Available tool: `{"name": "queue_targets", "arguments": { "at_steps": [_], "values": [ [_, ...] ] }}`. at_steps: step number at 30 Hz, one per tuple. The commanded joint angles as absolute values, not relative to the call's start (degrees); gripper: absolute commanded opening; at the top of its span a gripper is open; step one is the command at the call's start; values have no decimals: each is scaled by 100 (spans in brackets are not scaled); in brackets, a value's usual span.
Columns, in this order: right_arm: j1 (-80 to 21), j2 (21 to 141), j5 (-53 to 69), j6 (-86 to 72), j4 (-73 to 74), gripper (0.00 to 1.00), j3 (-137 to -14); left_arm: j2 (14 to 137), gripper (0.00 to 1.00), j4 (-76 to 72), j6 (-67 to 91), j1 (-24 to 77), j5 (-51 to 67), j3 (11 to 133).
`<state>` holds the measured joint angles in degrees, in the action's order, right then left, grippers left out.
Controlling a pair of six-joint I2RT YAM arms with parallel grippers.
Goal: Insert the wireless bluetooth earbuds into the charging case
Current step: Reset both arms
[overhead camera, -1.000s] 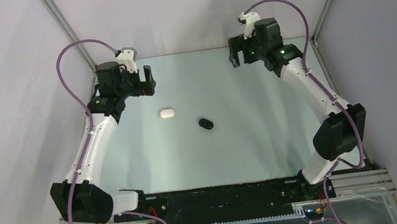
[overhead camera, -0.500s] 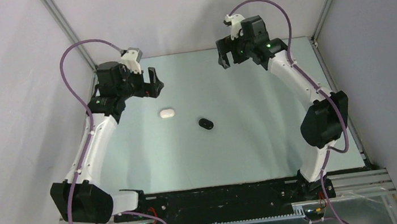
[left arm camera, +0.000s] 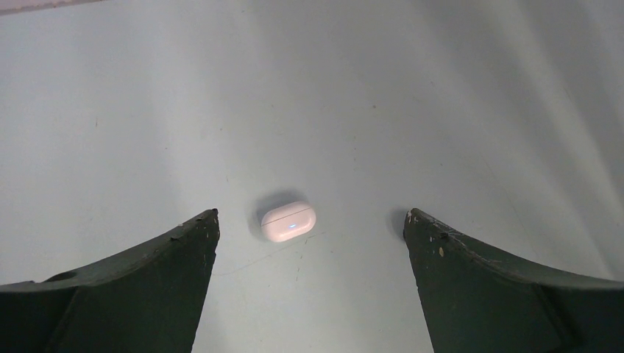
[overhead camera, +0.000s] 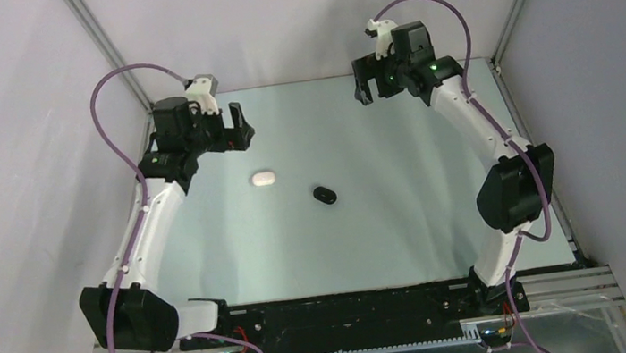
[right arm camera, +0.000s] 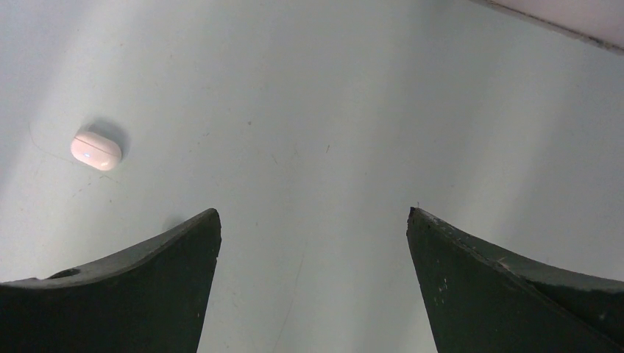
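Note:
A white pill-shaped charging case point(overhead camera: 263, 179) lies shut on the pale table, left of centre. A black case point(overhead camera: 324, 195) lies a little to its right and nearer, also shut. No earbuds show in any view. My left gripper point(overhead camera: 235, 125) hangs open above the far left of the table; in its wrist view the white case point(left arm camera: 288, 221), with a small blue light, lies below and just ahead of the open left gripper point(left arm camera: 311, 213). My right gripper point(overhead camera: 368, 87) hangs open at the far right; its wrist view shows the white case point(right arm camera: 96, 151) far left of the empty right gripper point(right arm camera: 314, 211).
Grey enclosure walls close in the table point(overhead camera: 405, 219) on the left, back and right, with metal corner posts point(overhead camera: 109, 48). A black base rail point(overhead camera: 344, 309) runs along the near edge. Purple cables loop over both arms.
The right arm swung left along the back, then came slightly back right, its elbow ending further left. The left gripper shifted a little right. Both cases stayed put.

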<state>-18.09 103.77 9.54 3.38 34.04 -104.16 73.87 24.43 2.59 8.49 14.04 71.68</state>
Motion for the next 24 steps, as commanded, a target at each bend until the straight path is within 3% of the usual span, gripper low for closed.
{"name": "queue_targets", "arguments": {
  "at_steps": [1,10,13,20,24],
  "values": [
    [-1708,9911,1044,261,3428,99,-10325,7439,100,2292,626,846,935,7443],
    [-1517,9440,1198,36,3162,99,-9584,7542,100,3038,299,832,1745,7778],
    [-1456,9344,1301,-144,3141,99,-9576,7742,100,3557,239,707,1708,8381],
    [-937,9354,1181,-299,3221,99,-11048,7983,100,3708,298,-149,1205,10674],
    [-786,9377,1021,-262,3063,99,-11505,8033,100,3708,-52,-218,953,11064]
  ]
}}
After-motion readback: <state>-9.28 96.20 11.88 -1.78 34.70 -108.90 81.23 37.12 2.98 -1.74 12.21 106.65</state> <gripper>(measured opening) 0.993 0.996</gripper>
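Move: From the left hand, the white charging case lies about 6 cm ahead, a mere 1 cm to the right and some 25 cm below. The black charging case is about 1 cm back and 16 cm to the right of that hand. From the right hand, the black case lies some 12 cm back, 14 cm to the left and 25 cm below, and the white case about 5 cm back and 29 cm to the left. Both hands are empty. Up and outward, after a slow start, both empty hands leave the table. The left hand rises about 17 cm and swings left, away from the two charging cases, tipping up some 15 degrees and turning counter-clockwise. The right hand first eases back and right, then climbs about 10 cm, still going right and coming forward again, turning slightly clockwise. Both grippers stay wide open and touch nothing. ##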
